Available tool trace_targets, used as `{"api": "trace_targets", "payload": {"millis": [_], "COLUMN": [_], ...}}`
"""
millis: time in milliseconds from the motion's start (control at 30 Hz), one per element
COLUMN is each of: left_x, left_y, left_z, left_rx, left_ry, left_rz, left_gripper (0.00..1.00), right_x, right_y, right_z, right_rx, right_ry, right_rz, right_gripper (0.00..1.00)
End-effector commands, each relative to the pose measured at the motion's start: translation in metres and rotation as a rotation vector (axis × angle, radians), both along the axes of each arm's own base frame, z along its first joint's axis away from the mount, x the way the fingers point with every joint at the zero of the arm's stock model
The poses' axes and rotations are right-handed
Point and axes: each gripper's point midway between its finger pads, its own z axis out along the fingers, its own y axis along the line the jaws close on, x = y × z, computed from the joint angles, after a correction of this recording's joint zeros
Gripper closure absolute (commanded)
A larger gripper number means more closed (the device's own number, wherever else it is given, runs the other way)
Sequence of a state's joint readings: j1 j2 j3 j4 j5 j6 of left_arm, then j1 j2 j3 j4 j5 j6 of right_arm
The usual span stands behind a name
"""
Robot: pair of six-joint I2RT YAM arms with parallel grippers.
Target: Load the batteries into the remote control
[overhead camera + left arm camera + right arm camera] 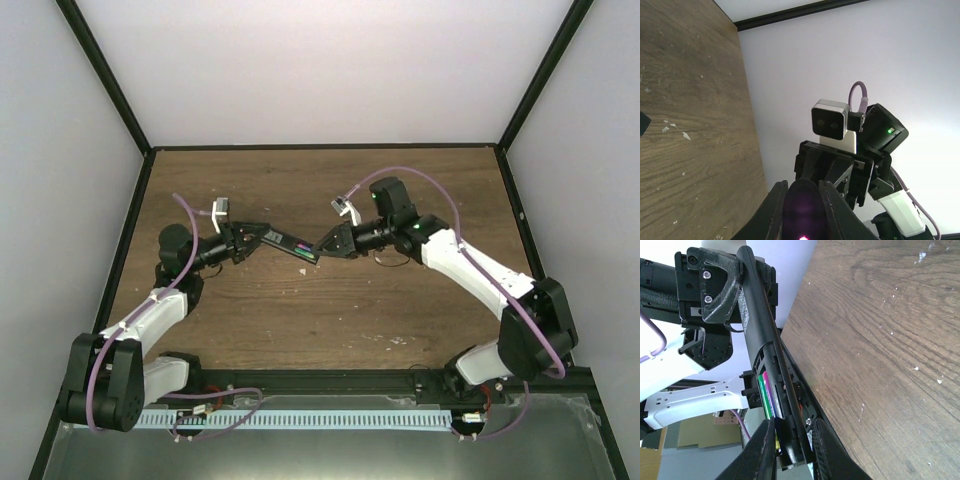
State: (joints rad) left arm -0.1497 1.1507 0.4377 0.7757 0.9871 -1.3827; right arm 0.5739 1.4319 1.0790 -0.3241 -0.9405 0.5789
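Observation:
The remote control (pixel 288 242), a slim black bar, hangs above the wooden table between both grippers. My left gripper (pixel 262 238) is shut on its left end, which shows as a dark rounded tip (pixel 801 207) between the fingers. My right gripper (pixel 322 248) is shut on the other end (pixel 792 450). In the right wrist view the remote control (pixel 757 325) runs up the frame with its compartment uncovered. The batteries lie side by side inside it, one green (pixel 762 396) and one purple (pixel 769 390). From above they show as a coloured streak (pixel 303 246).
White specks of debris (pixel 916 368) dot the brown table (pixel 300 320). A black frame rail (pixel 320 147) borders the table's far edge, with pale walls behind it. The right arm's wrist camera (pixel 830 120) faces the left wrist view at close range.

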Motion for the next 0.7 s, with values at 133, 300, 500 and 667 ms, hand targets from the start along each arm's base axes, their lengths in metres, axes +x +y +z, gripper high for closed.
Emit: {"api": "trace_targets", "payload": {"millis": [133,300,500,667], "left_x": [-0.002,-0.003,0.0,0.005], "left_y": [-0.004,-0.004,0.002,0.015], "left_z": [-0.002,-0.013,-0.036,-0.062], "left_rx": [0.038,0.094,0.151,0.177], "left_ry": [-0.029,-0.037,-0.015,0.023], "left_rz": [-0.019,-0.02,0.014,0.074], "left_gripper": [1.0,1.0,1.0,1.0], "right_x": [0.009,0.012,0.044,0.077], "right_y": [0.003,-0.001,-0.03,-0.056], "right_z": [0.038,0.043,0.015,-0.014], "right_rx": [0.018,0.009,-0.152,-0.354], "right_ry": [-0.154,-0.183,-0.283,-0.419], "right_rz": [-0.033,-0.06,-0.203,-0.301], "right_gripper": [0.8,0.66,0.5,0.47]}}
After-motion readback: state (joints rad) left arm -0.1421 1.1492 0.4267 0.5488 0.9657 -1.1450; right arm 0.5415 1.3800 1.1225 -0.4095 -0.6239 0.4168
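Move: The battery cover lies flat on the table, about 13 cm ahead of the right hand, 4 cm to its right and some 23 cm below. The two batteries already sit in the open compartment of the remote, roughly 3 cm to the right hand's left, neither ahead nor back, at its height. From the left hand, which grips the remote's other end, the cover is about 9 cm ahead, 16 cm to the right and 24 cm down. The right hand opens its nearly shut fingers to about half and comes free of the remote's battery end, lifting a centimetre or two before it swings about 5 cm forward and 3 cm right and sinks back to its starting height, towards the cover on the table, with the wrist turning some 20 degrees so the fingers tip further down and swing clockwise. Meanwhile the left hand keeps its grip on the remote and lowers it about 4 cm, dipping the battery end by some 10 degrees. ##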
